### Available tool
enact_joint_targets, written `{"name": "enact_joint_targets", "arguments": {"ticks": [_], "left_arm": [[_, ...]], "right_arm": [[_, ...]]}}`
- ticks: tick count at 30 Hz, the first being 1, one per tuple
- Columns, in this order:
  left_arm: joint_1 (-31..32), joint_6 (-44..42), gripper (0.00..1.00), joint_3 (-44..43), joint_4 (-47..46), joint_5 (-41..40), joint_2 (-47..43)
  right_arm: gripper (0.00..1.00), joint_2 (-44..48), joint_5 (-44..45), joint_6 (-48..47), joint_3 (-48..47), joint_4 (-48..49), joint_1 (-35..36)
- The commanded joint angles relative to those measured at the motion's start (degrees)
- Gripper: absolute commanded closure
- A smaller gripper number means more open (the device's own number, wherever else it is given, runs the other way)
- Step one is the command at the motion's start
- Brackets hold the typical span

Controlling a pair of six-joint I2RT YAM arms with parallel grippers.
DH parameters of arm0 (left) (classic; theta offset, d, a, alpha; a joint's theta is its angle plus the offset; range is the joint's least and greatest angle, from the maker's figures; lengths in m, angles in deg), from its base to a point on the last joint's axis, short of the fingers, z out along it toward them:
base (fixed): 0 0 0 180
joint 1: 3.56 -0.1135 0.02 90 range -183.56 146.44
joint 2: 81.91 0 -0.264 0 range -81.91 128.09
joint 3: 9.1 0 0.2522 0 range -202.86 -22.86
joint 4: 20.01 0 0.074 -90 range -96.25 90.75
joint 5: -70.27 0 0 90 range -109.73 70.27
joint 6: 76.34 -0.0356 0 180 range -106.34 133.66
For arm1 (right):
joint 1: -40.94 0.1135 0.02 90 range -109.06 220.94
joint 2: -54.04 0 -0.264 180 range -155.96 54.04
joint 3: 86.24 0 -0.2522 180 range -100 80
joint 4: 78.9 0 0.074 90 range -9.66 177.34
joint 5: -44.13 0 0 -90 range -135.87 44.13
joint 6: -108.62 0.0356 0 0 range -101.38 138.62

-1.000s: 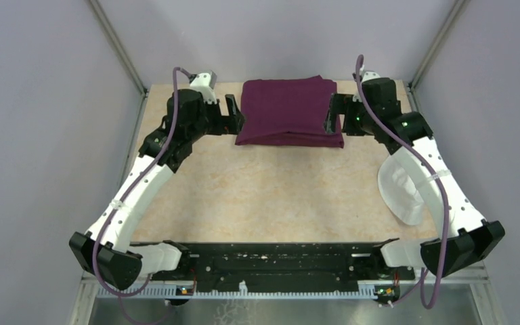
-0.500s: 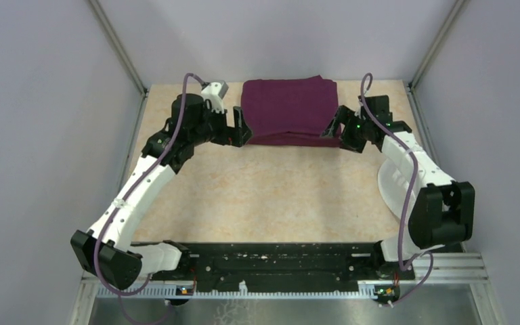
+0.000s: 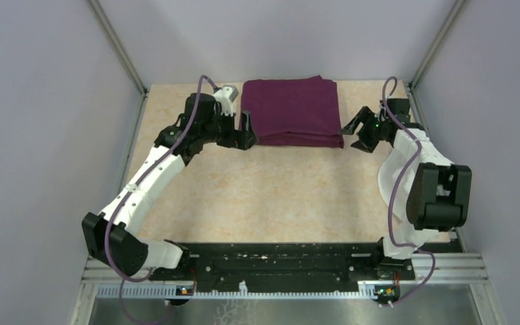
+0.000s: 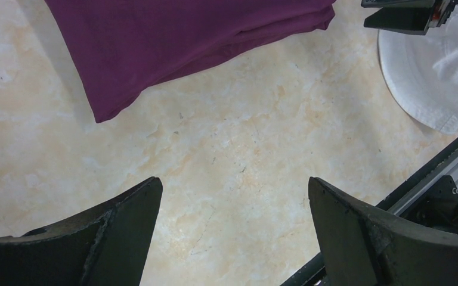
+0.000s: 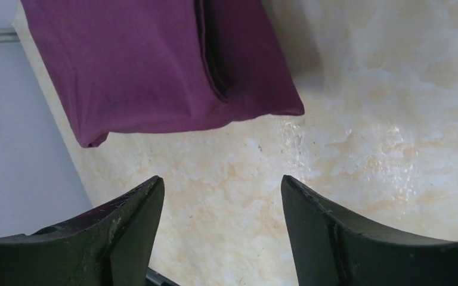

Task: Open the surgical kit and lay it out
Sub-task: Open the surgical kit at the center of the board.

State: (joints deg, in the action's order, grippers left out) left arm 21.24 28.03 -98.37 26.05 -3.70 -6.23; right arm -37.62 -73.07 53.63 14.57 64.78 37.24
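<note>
The surgical kit [image 3: 291, 110] lies folded shut at the back middle of the table, a dark purple cloth bundle; no tray or instruments show. My left gripper [image 3: 247, 133] hangs open at the bundle's near left corner. In the left wrist view the purple cloth [image 4: 179, 42] lies beyond the left gripper [image 4: 232, 185], with only bare table between its fingers [image 4: 125, 229]. My right gripper [image 3: 353, 128] stands open just off the bundle's near right corner. Its wrist view shows the right gripper [image 5: 220, 185] over bare table, the bundle's corner [image 5: 155, 65] ahead.
A white cloth [image 3: 391, 184] lies at the table's right side, partly under my right arm, and shows as a rounded white cloth [image 4: 432, 83] in the left wrist view. Grey walls close in the table on three sides. The black base rail [image 3: 277, 257] runs along the near edge.
Both grippers have left the bundle's sides and come toward its near corners. The right arm has folded back to the right, and its jaws have narrowed somewhat. The bundle has not moved.
</note>
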Motion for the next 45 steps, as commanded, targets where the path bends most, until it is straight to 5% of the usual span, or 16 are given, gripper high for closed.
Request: {"name": "enact_joint_targets", "arguments": {"ticks": [1,7,16,23,35,45], "left_arm": [[0.3,0.6,0.02,-3.2,1.4,0.2,1.4],[0.9,1.4,0.02,-4.1,1.9,-0.2,2.4],[2.4,1.6,0.02,-4.7,2.0,-2.3,3.3],[3.9,1.9,0.06,-7.0,1.5,-2.6,6.2],[6.8,1.9,0.06,-9.3,0.8,-3.6,9.1],[7.8,-1.0,0.02,-13.2,-0.7,-2.2,14.2]], "right_arm": [[0.31,-6.1,-3.5,-0.2,-4.8,3.6,-0.4],[0.43,-13.2,-7.1,1.1,-9.4,5.9,-0.9],[0.4,-13.9,-8.9,1.3,-11.6,6.0,-2.3],[0.57,-16.2,-12.9,5.0,-12.0,9.8,-2.3],[0.52,-18.1,-12.8,5.4,-12.5,10.7,-2.3],[1.0,-14.8,-16.9,10.5,-13.2,13.5,-1.4]]}}
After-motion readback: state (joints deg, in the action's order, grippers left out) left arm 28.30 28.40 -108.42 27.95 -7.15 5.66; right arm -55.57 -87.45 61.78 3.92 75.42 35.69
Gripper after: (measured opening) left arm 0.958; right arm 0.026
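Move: The surgical kit's right-hand upper flap corner lies about 6 cm ahead of the right hand, 2 cm left and 3 cm lower. The bottom layer's near corner is 1 cm ahead and level sideways; the white hat is roughly 12 cm back and 18 cm right. From the left hand, the flap corner is some 14 cm ahead, 26 cm right and 17 cm below. Dipping, the right hand reaches about 7 cm forward and pinches the flap corner; the left slides 5 cm right. ##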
